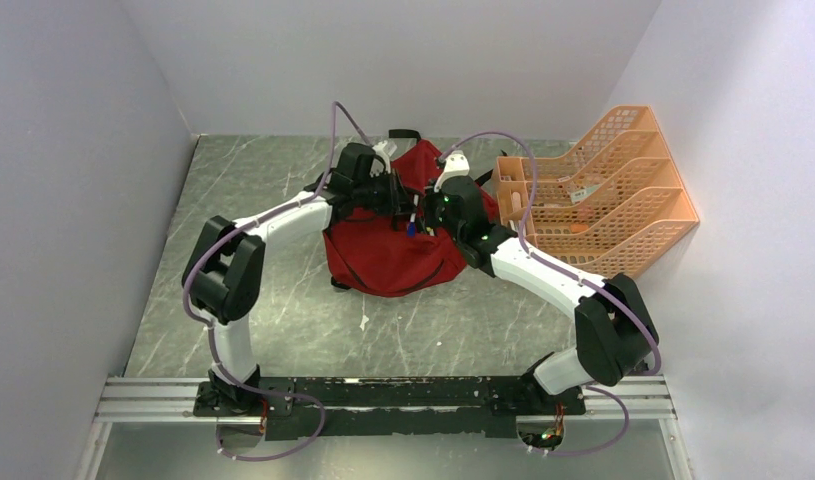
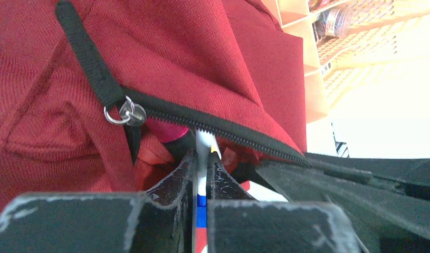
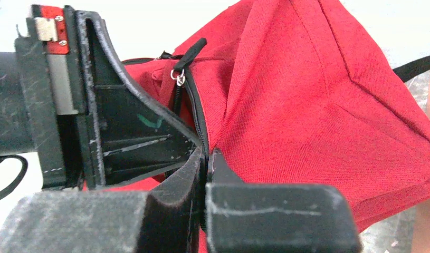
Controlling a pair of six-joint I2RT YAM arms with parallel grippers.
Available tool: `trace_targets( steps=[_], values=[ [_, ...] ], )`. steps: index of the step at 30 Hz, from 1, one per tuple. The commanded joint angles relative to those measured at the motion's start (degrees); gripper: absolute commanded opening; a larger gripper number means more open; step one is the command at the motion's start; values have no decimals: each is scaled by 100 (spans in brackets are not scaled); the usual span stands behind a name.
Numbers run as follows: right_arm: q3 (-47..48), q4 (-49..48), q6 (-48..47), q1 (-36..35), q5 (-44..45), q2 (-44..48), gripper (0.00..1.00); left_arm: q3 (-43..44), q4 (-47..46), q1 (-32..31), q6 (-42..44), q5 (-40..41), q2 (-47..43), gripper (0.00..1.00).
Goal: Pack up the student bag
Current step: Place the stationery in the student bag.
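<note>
The student bag [image 1: 388,255], a dark red fabric backpack, lies mid-table with its zipped mouth held apart. My left gripper [image 1: 411,212] is at that mouth, shut on a thin white marker with a blue end whose tip pokes under the black zipper edge [image 2: 239,138]. A black zipper pull with a metal ring [image 2: 125,113] hangs to the left. My right gripper [image 3: 207,154] is shut on the bag's zipper edge [image 3: 200,118], holding the opening up. The bag's inside is mostly hidden.
An orange mesh file organizer [image 1: 608,195] stands right of the bag against the right wall, with small items in its slots. White walls close the table on the left, back and right. A black strap [image 1: 406,134] sticks out behind the bag.
</note>
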State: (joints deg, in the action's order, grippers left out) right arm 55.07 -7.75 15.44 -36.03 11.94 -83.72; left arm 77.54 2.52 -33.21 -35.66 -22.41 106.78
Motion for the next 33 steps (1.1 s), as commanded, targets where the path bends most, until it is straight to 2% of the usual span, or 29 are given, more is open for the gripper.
trace_targets(
  steps=[1, 21, 28, 33],
  values=[
    [180, -30, 124, -61, -168, 181, 0, 445, -117, -36, -87, -169, 233, 5],
    [128, -7, 151, -63, -218, 213, 0, 1287, -364, -18, -604, -377, 1081, 5],
    [80, -37, 155, -62, -220, 224, 0, 1340, -292, -14, -614, -362, 1115, 26],
    [89, -52, 161, -62, -226, 190, 0, 1318, -261, -14, -526, -368, 1052, 31]
  ],
)
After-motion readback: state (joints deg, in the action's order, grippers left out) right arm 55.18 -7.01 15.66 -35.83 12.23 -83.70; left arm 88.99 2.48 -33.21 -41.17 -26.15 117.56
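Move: The left hand already holds the blue-capped marker at the bag's open mouth. The middle of the opening lies about 2 cm ahead of it, 3 cm to its right and 3 cm below. The pink-ended highlighter in the bag sits roughly 1 cm ahead, 4 cm right and 4 cm lower; the zip pull is some 4 cm ahead, 1 cm right, about level. From the right hand, which pinches the rim, the opening is about 1 cm ahead, 2 cm left and 5 cm below. Forward and to the right, about 3 cm each way, the left hand carries the blue-capped marker in under the zipped rim, wavering slightly in height and ending about 1 cm lower. There it stops and opens its fingers part way, letting go of the marker, while the right hand stays put and keeps the rim pinched. ##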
